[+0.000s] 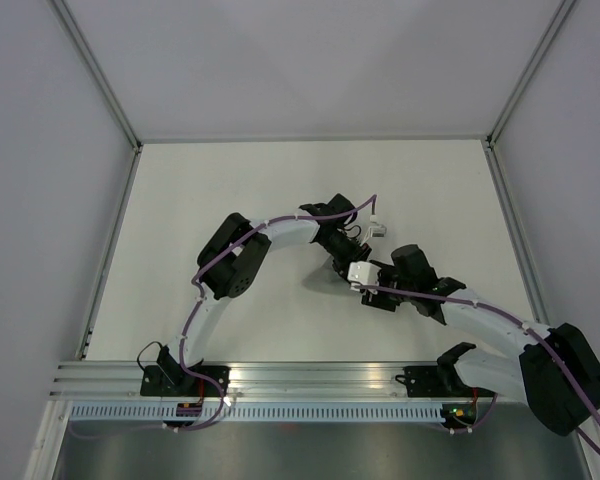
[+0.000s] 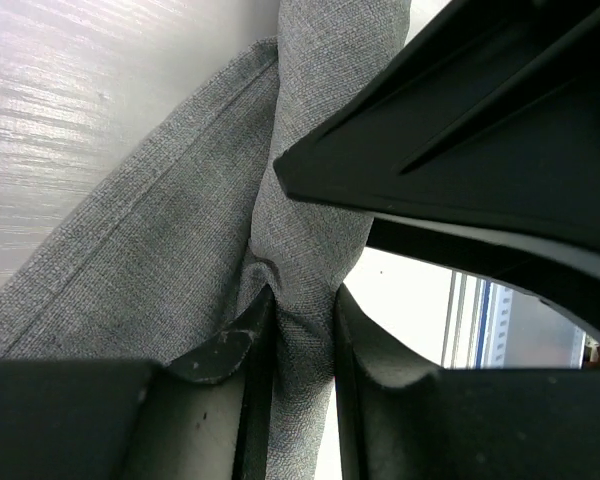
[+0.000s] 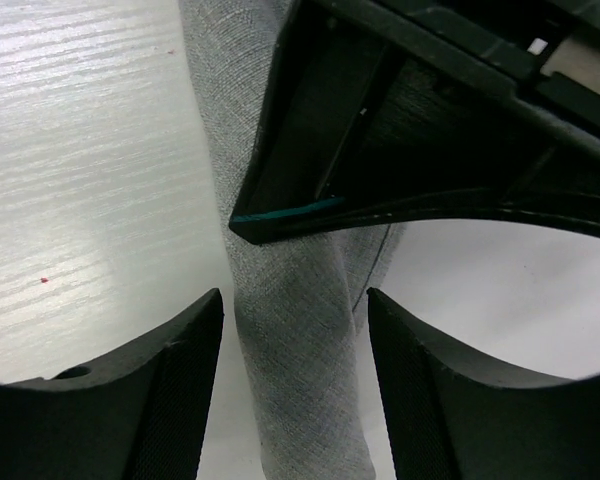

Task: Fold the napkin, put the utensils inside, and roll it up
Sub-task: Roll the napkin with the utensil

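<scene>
The napkin (image 2: 180, 250) is a grey cloth rolled into a narrow tube, lying on the white table. In the left wrist view my left gripper (image 2: 302, 330) is shut on the roll, which is pinched tight between both fingers. In the right wrist view the roll (image 3: 290, 380) runs between the fingers of my right gripper (image 3: 293, 300), which stands open with a gap on each side. In the top view the two grippers, left (image 1: 342, 268) and right (image 1: 365, 287), meet at mid-table and cover the napkin. The utensils are hidden.
The white table (image 1: 230, 200) is walled by pale panels with metal frame posts (image 1: 110, 100). An aluminium rail (image 1: 310, 378) runs along the near edge by the arm bases. The black body of the other arm (image 3: 430, 130) hangs close above the roll.
</scene>
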Robot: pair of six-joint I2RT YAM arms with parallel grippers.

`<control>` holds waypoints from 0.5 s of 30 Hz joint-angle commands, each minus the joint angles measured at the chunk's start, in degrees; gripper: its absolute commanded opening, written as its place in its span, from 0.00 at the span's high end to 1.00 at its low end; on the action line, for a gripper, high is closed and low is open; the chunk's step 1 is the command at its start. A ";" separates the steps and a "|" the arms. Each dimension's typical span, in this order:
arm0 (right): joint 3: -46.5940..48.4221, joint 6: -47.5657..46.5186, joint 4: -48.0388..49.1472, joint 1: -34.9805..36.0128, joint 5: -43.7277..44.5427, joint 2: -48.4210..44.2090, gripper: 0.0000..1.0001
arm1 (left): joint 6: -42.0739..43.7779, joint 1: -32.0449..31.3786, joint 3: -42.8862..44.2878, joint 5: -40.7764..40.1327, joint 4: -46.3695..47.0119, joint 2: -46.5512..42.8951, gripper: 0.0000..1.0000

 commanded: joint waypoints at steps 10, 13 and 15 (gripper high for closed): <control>-0.96 -0.39 2.16 1.24 3.53 2.32 0.65 | -0.81 -0.45 -2.00 -6.78 -5.39 2.06 0.47; -0.17 -1.00 -0.04 1.16 3.00 2.41 0.69 | -2.13 -0.19 -2.36 -7.74 -3.02 0.30 0.42; 0.71 -1.36 -2.14 1.24 2.48 2.85 0.70 | -3.18 0.43 -2.62 -8.01 -0.83 -1.72 0.42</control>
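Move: The right hand hovers with open fingers astride the rolled napkin's near-right stretch, the roll's middle straight below by about 2 cm. The left fingertips are pinched on the same roll some 4 cm farther forward and 7 cm to the left of the right hand. From the left hand the roll sits right between the fingers, and the napkin's loose flap lies about 4 cm ahead, level sideways and 2 cm lower. Straight down over the roll by about 1.5 cm goes the right hand, its fingers closing as it sinks until they pinch the napkin from both sides. Meanwhile the left hand stays nearly in place, spreads its fingers to let go of the roll, then eases up roughly 1 cm with the tips still either side of the cloth. ##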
